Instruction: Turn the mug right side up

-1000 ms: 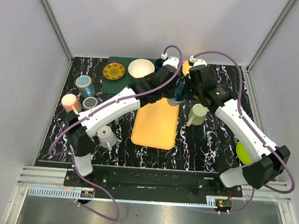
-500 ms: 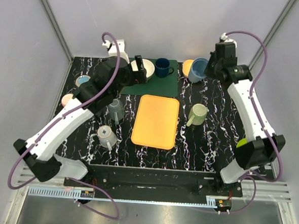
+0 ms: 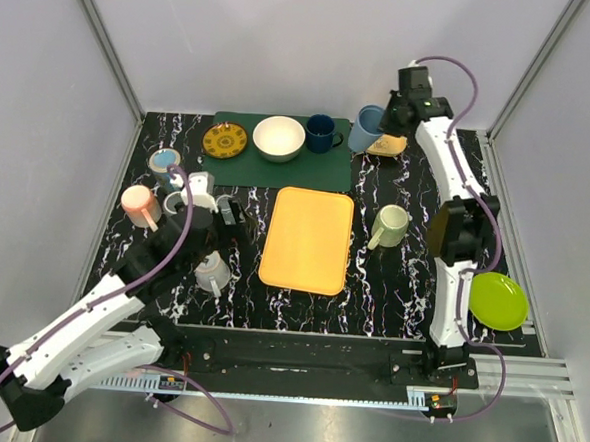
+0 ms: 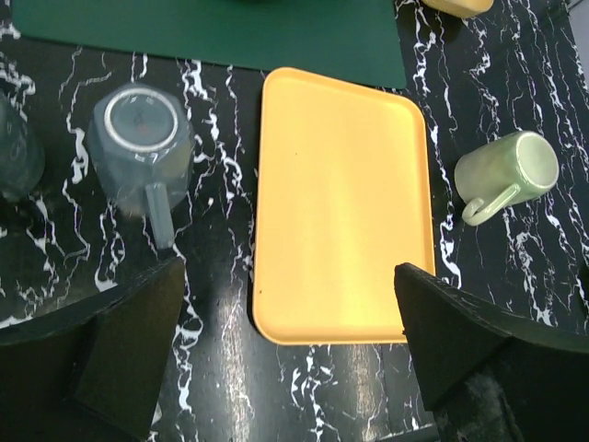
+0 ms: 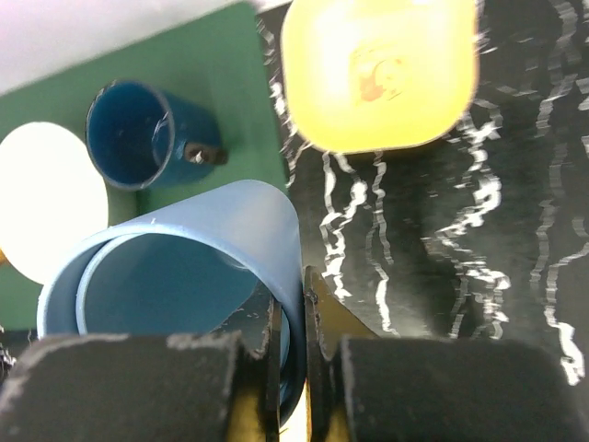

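The light blue mug (image 3: 365, 128) is at the back of the table, beside a yellow dish (image 3: 390, 145). My right gripper (image 3: 383, 119) is shut on its rim. In the right wrist view one finger (image 5: 269, 343) is inside the mug (image 5: 212, 249) and the other is outside against the wall, and the gripper (image 5: 293, 287) looks into the mug's open mouth. Whether the mug rests on the table, I cannot tell. My left gripper (image 3: 225, 217) hangs open and empty over the table's left side. In its wrist view the gripper (image 4: 288, 267) has an upside-down grey mug (image 4: 138, 143) below it.
An orange tray (image 3: 307, 240) lies in the middle, with a green mug (image 3: 390, 225) upside down to the right. A dark blue mug (image 3: 322, 133) and a white bowl (image 3: 278, 137) stand on the green mat (image 3: 330, 168). A white mug (image 3: 210, 270), a pink cup (image 3: 139, 203) and a lime plate (image 3: 497, 301) are nearby.
Both grippers were at the blue mug near the tray's far edge. The left gripper opened and drew back to the left. The right arm carried the mug to the back.
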{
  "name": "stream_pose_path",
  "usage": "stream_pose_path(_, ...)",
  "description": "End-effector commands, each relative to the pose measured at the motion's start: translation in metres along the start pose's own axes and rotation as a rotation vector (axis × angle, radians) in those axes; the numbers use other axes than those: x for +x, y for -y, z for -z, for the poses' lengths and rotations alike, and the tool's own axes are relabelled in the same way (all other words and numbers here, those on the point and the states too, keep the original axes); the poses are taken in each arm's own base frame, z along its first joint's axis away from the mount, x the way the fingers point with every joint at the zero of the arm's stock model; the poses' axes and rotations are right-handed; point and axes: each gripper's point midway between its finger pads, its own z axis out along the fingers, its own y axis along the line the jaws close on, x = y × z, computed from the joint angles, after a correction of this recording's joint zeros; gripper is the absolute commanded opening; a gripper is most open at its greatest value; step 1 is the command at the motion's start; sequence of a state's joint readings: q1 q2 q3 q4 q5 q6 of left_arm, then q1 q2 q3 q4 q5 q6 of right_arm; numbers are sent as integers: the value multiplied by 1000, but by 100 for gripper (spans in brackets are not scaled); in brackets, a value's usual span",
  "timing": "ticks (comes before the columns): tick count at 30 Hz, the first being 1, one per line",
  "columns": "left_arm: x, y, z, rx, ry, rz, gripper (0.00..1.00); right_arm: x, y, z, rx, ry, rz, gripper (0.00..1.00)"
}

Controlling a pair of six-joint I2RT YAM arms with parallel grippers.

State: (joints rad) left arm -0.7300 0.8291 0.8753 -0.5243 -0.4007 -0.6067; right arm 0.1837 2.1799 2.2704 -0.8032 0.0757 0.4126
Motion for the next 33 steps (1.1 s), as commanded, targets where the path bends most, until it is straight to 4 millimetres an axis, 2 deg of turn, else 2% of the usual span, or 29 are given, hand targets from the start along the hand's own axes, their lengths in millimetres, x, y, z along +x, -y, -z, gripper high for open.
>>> stream_pose_path(1,0,-5,9,31,67,88,99,16,-54,4,-109,-33,67,0)
stream_pose_path(5,13,-16,7,-3,33,67,99,37,-64,-22,-65,-60,134,0)
stream_pose_path(7,18,-18,6,-9,20,61,99,48,-68,-28,-49,-74,165,0)
stream_pose_path(11,26,-18,3,-8,-4,61,99,71,-67,-49,-25,-131,179,0)
stream_pose_path(12,28,-19,2,-9,-8,61,99,73,-66,-51,-13,-132,191,4)
stream_pose_path(13,30,-20,2,-13,-11,59,99,78,-65,-54,-3,-141,202,15)
stream_pose_path(15,32,-21,1,-14,-13,56,99,85,-63,-59,7,-154,209,31)
stream_pose_path(16,35,-22,0,-16,-18,52,99,88,-63,-61,13,-156,212,43)
stream_pose_path(20,37,-22,-2,-18,-23,51,99,83,-66,-60,17,-131,216,58)
stream_pose_path(22,36,-22,-2,-16,-22,50,99,79,-69,-57,9,-118,206,61)
stream_pose_path(24,34,-22,-1,-18,-15,54,99,70,-72,-50,18,-89,193,63)
stream_pose_path(27,27,-24,4,-23,9,62,99,37,-83,-17,9,13,169,66)
stream_pose_path(28,22,-23,5,-20,23,64,99,10,-95,12,-31,90,144,66)
stream_pose_path(30,10,-22,10,-22,55,56,99,-7,-100,40,-50,144,122,67)
stream_pose_path(31,7,-22,12,-22,63,51,99,-30,-106,78,-90,210,99,68)
stream_pose_path(33,-3,-21,14,-32,83,38,99,-29,-105,103,-112,213,95,68)
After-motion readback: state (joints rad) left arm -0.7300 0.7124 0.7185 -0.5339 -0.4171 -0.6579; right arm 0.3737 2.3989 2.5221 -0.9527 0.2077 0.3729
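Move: The right hand holds the light-blue cup by its rim; its spot on the green mat lies about 13 cm left, 2 cm back and some 15 cm below. The dark-blue mug stands 7 cm ahead and 3 cm left of that spot, the white bowl 6 cm ahead and 15 cm left of it, the yellow dish 9 cm ahead and 14 cm right of it. From the left hand the spot is about 17 cm ahead, 21 cm right. Right hand carries the cup about 9 cm left and 10 down, lets go, rises; left hand sinks some 4. ##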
